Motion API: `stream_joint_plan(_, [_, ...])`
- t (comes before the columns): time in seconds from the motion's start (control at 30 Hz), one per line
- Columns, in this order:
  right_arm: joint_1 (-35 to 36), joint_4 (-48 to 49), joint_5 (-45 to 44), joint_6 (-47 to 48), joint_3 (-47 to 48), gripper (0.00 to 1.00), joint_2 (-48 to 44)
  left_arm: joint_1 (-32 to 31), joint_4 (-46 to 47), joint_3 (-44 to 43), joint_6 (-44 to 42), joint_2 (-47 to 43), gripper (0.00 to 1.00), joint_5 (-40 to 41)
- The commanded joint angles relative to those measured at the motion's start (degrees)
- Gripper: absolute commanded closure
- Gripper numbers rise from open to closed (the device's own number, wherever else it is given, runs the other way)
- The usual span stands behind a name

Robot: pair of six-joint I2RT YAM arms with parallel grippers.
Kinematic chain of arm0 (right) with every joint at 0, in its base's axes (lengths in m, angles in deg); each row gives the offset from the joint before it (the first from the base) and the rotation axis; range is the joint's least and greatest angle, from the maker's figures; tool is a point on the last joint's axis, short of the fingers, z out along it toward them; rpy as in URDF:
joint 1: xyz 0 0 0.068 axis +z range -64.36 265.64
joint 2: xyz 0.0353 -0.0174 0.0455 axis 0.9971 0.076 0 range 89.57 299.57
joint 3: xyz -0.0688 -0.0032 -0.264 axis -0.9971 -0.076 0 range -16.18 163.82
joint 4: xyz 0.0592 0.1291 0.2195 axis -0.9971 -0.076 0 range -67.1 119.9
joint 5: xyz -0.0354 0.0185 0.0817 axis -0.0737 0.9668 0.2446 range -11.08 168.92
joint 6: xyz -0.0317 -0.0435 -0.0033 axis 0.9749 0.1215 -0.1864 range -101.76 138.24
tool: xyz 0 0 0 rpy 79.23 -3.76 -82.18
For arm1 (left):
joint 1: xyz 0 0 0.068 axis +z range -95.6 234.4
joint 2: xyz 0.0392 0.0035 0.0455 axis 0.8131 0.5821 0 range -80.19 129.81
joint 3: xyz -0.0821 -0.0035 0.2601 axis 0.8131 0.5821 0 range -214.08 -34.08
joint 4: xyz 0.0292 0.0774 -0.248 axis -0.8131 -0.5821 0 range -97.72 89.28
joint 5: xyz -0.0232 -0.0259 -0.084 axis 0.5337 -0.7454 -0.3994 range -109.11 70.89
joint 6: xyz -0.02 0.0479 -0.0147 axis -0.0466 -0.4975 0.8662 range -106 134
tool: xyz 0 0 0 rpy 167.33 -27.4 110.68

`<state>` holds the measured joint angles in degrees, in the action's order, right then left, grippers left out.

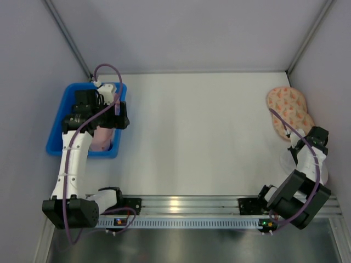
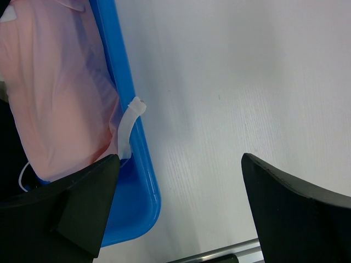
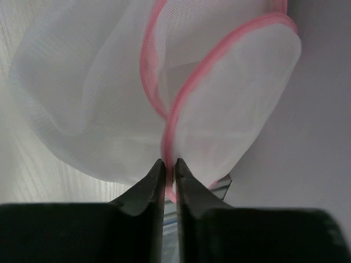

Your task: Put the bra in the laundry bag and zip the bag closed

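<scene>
A light-pink garment (image 2: 55, 98) lies bunched in the blue bin (image 2: 137, 159), and from above the garment (image 1: 103, 139) shows under my left arm. My left gripper (image 2: 181, 203) hangs open over the bin's near corner and the table, with nothing between its fingers. At the far right edge of the table, the white mesh laundry bag (image 3: 82, 93) lies with its mouth gaping, its pink edging (image 3: 181, 104) curling upward. My right gripper (image 3: 170, 164) is shut on that edging at the bag's near rim. In the top view the laundry bag (image 1: 286, 160) is mostly hidden by the right arm.
A peach orange-speckled bra lies at the back right against the wall. The blue bin (image 1: 57, 137) sits at the left edge of the table. Grey walls close in on both sides. A metal rail (image 1: 186, 205) runs along the near edge.
</scene>
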<state>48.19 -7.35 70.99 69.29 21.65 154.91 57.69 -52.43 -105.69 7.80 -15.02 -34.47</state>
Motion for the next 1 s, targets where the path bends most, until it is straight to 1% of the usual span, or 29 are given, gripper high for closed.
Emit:
stream_joint_plan(0.0, [-0.87, 2.46, -0.34, 0.37, 0.41, 0.97, -0.56, 0.05, -0.24, -0.9, -0.48, -0.13, 0.02, -0.03])
stream_joint_plan(0.03, [-0.87, 1.58, 0.1, 0.11, 1.63, 1.0, -0.91, -0.04, -0.15, -0.9, -0.74, -0.3, 0.01, -0.03])
stream_joint_plan(0.17, [-0.78, -7.28, 5.45, -0.42, 6.2, 1.0, -3.81, 0.05, -0.15, -0.89, -0.92, -0.3, 0.01, -0.11])
stream_joint_plan(0.2, [-0.43, -11.57, 7.55, -0.33, 7.17, 1.0, -4.6, -0.04, -0.24, -0.9, -1.01, -0.3, 0.02, -0.38])
stream_joint_plan(0.3, [1.41, -18.61, 14.05, -0.51, 10.16, 1.0, -6.1, 0.05, -0.15, -1.25, -1.1, 0.14, 0.01, -1.08])
stream_joint_plan(0.4, [5.53, -21.27, 16.79, -2.26, 11.39, 1.0, -6.72, 0.05, -0.24, -1.77, -1.1, 0.84, 0.01, -1.43])
stream_joint_plan(0.43, [8.85, -21.71, 16.89, -4.44, 11.66, 1.0, -6.81, -0.04, -0.15, -1.86, -1.27, 1.01, 0.01, -1.43])
stream_joint_plan(0.5, [13.08, -21.72, 17.67, -8.65, 12.01, 1.0, -6.28, -0.04, -0.24, -2.13, -1.27, 1.28, 0.01, -1.43])
stream_joint_plan(0.53, [17.89, -21.02, 17.77, -10.42, 12.18, 1.0, -5.93, -0.04, -0.24, -2.21, -1.45, 1.28, 0.01, -1.35])
stream_joint_plan(0.6, [22.4, -20.14, 19.34, -15.33, 13.76, 1.0, -3.91, -0.04, -0.15, -2.3, -1.71, 1.19, 0.01, -1.17])
stream_joint_plan(0.63, [26.25, -19.53, 20.04, -16.15, 14.55, 1.0, -2.77, -0.04, -0.15, -2.39, -2.15, 1.02, 0.01, -1.17])
stream_joint_plan(0.7, [30.66, -17.77, 18.3, -19.04, 16.91, 1.0, -0.04, -0.04, -0.15, -2.39, -2.5, 0.67, 0.01, -1.43])
stream_joint_plan(0.73, [33.21, -17.24, 18.99, -20.01, 17.98, 1.0, 0.74, 0.05, -0.15, -2.39, -2.68, 0.49, 0.02, -1.61])
stream_joint_plan(0.8, [35.24, -17.41, 22.94, -22.73, 22.61, 1.0, 4.25, 0.05, -0.15, -2.56, -2.86, 0.49, 0.01, -1.87])
stream_joint_plan(0.87, [39.36, -17.68, 25.23, -24.67, 25.97, 1.0, 8.63, -0.04, -0.24, -2.91, -2.94, 0.84, 0.01, -1.87])
stream_joint_plan(0.9, [40.43, -17.5, 27.67, -26.51, 29.03, 1.0, 9.88, -0.04, -0.15, -3.09, -2.94, 0.93, 0.01, -2.31])
stream_joint_plan(0.97, [43.24, -16.98, 31.89, -28.45, 31.95, 1.0, 13.65, -0.04, -0.15, -3.88, -2.94, 1.89, 0.01, -3.01])
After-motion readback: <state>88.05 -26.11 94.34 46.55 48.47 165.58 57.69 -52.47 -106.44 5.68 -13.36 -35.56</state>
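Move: The right hand is already down at the laundry bag, its fingertips nearly shut around the pink-trimmed edge; the bag's middle lies about 2 cm back, 1 cm to the hand's right and some 2 cm below. The bra lies flat about 21 cm ahead and roughly 5 cm left of that hand. From the idle left hand, the bag is about 78 cm to the right, 13 cm back and 20 cm lower. Up first, then in a quickening sweep to the left and forward: the right fingers finish shutting on the bag's pink edge, lift it some 5 cm away from the right wall, and carry it left over the open table, about 22 cm left and 11 forward in all. Meanwhile the wrist swings nearly 30 degrees counter-clockwise and rolls about as much, left side rising. ##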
